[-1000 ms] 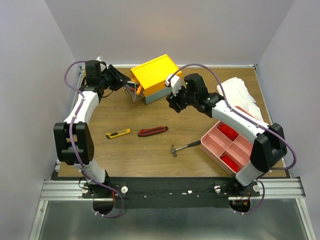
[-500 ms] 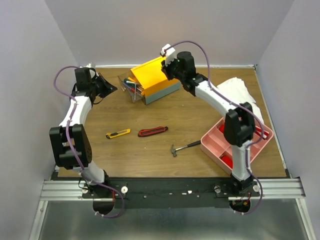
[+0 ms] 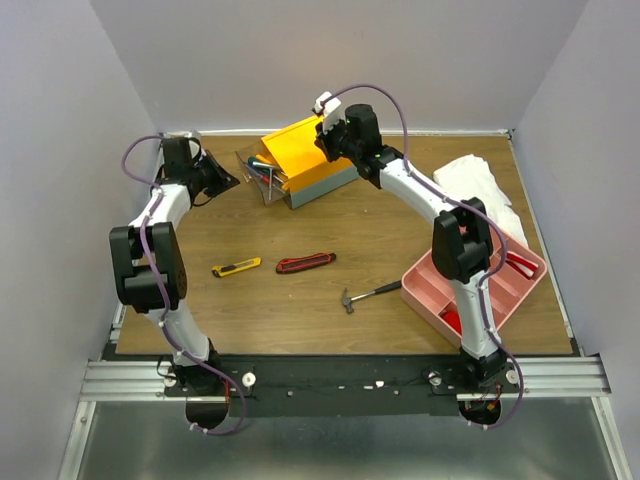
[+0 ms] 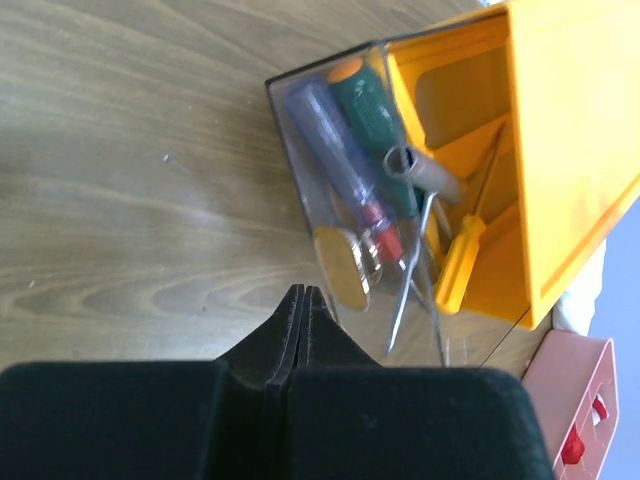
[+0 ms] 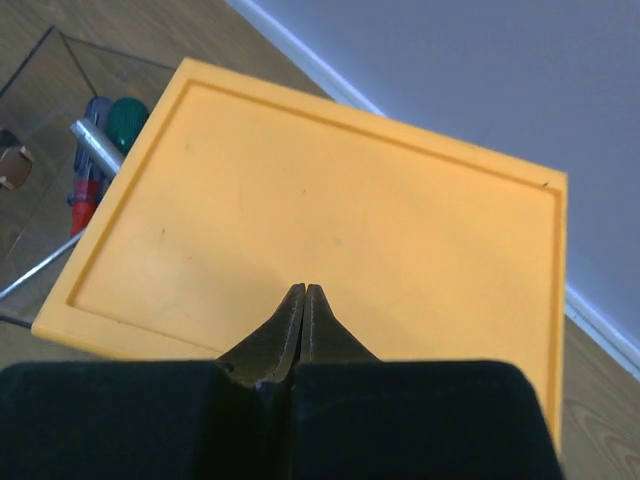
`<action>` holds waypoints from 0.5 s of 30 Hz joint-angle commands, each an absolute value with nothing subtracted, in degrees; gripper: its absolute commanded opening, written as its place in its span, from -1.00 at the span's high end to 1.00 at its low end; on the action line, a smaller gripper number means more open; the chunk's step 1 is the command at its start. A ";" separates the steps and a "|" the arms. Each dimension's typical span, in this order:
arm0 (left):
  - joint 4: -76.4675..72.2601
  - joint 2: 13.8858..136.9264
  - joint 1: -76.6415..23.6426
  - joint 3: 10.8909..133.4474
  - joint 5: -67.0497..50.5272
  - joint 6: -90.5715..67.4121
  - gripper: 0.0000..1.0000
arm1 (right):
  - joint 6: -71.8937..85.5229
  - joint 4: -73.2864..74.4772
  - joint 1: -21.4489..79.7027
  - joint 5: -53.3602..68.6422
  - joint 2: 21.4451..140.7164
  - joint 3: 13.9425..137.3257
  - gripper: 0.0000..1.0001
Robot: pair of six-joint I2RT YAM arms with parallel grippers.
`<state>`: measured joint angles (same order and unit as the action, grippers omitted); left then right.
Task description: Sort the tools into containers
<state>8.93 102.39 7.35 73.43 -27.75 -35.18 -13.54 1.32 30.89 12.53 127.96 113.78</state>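
The container (image 3: 296, 150) has a yellow top (image 5: 320, 210) and stands at the back of the table. Its clear drawer (image 3: 262, 172) is pulled out to the left. In the drawer (image 4: 300, 130) lie a green-handled screwdriver (image 4: 372, 120), an orange-handled screwdriver (image 4: 458, 262), another screwdriver (image 4: 335, 150) and a silver wrench (image 4: 430, 175). My left gripper (image 3: 232, 181) is shut and empty just left of the drawer, its tips (image 4: 302, 292) near the drawer's front. My right gripper (image 3: 323, 145) is shut and empty right over the yellow top (image 5: 303, 290). A yellow utility knife (image 3: 236, 267), a red utility knife (image 3: 305, 262) and a small hammer (image 3: 368, 294) lie mid-table.
A pink divided tray (image 3: 428, 290) with red items sits at the right, partly behind my right arm. White cloth (image 3: 482, 185) lies at the back right. The table's back edge and wall run just behind the container.
Both grippers have closed. My right arm swung from in front of the container up over its yellow top. My left gripper moved lower beside the drawer.
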 commanded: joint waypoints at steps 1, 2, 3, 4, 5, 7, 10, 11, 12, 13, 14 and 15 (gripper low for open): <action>5.98 105.20 5.28 77.69 -29.26 -36.56 1.00 | -13.97 4.92 30.67 15.99 128.06 109.87 0.91; 5.80 105.73 5.01 78.04 -29.53 -37.17 1.00 | -14.06 5.27 30.67 16.43 127.97 108.91 0.91; 5.28 106.25 4.40 78.74 -29.79 -37.44 1.00 | -14.06 5.53 30.67 16.70 127.79 108.46 0.91; 5.01 107.13 4.13 79.10 -30.06 -37.79 1.00 | -14.32 5.80 30.67 17.05 127.71 108.11 0.91; 4.84 107.57 3.70 79.45 -30.23 -37.97 1.00 | -14.50 6.24 30.67 17.49 127.62 107.76 0.91; 4.22 108.80 2.64 80.42 -30.41 -38.67 1.00 | -14.85 6.33 30.67 17.58 127.18 106.53 0.91; 3.52 110.38 1.24 81.56 -30.76 -39.72 1.00 | -15.20 6.77 30.67 17.75 126.65 105.21 0.91; 3.34 110.83 1.06 81.82 -31.02 -39.90 1.00 | -15.29 7.03 30.67 17.93 126.56 104.94 0.91; 2.99 111.27 0.79 82.52 -31.03 -40.25 1.00 | -15.47 7.21 30.67 18.02 126.48 104.77 0.91; 2.81 112.31 0.36 82.79 -31.11 -41.04 1.00 | -15.56 7.29 30.67 18.19 126.21 104.33 0.91; 2.73 112.85 0.26 83.23 -31.20 -41.39 1.00 | -15.64 7.47 30.67 18.28 126.12 103.98 0.91; 2.72 113.37 0.18 84.19 -31.03 -41.74 1.00 | -15.64 7.56 30.67 18.37 126.04 103.71 0.91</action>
<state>5.28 110.89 1.48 80.99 -28.60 -39.24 -14.85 0.82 30.79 16.29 126.67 107.07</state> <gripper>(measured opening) 0.006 0.048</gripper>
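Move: The clear drawer's knob is only about 2 cm right, 1 cm ahead and 1 cm below my left fingertips. Beyond the knob, the tools in the drawer centre some 6 cm right, 2 cm ahead and 3 cm below that hand, and the yellow lid's middle lies roughly 18 cm right and 5 cm ahead, slightly above it. From my right hand, the lid's middle is about 4 cm below, 2 cm left and 1 cm ahead. With its fingers shut, my left hand drives about 6 cm to the right and forward, nearly level, pushing on the knob to send the drawer into the yellow box. My closed right hand drops about 4 cm onto the lid near its front edge, easing back 2 cm, then stays down there to steady the box. ##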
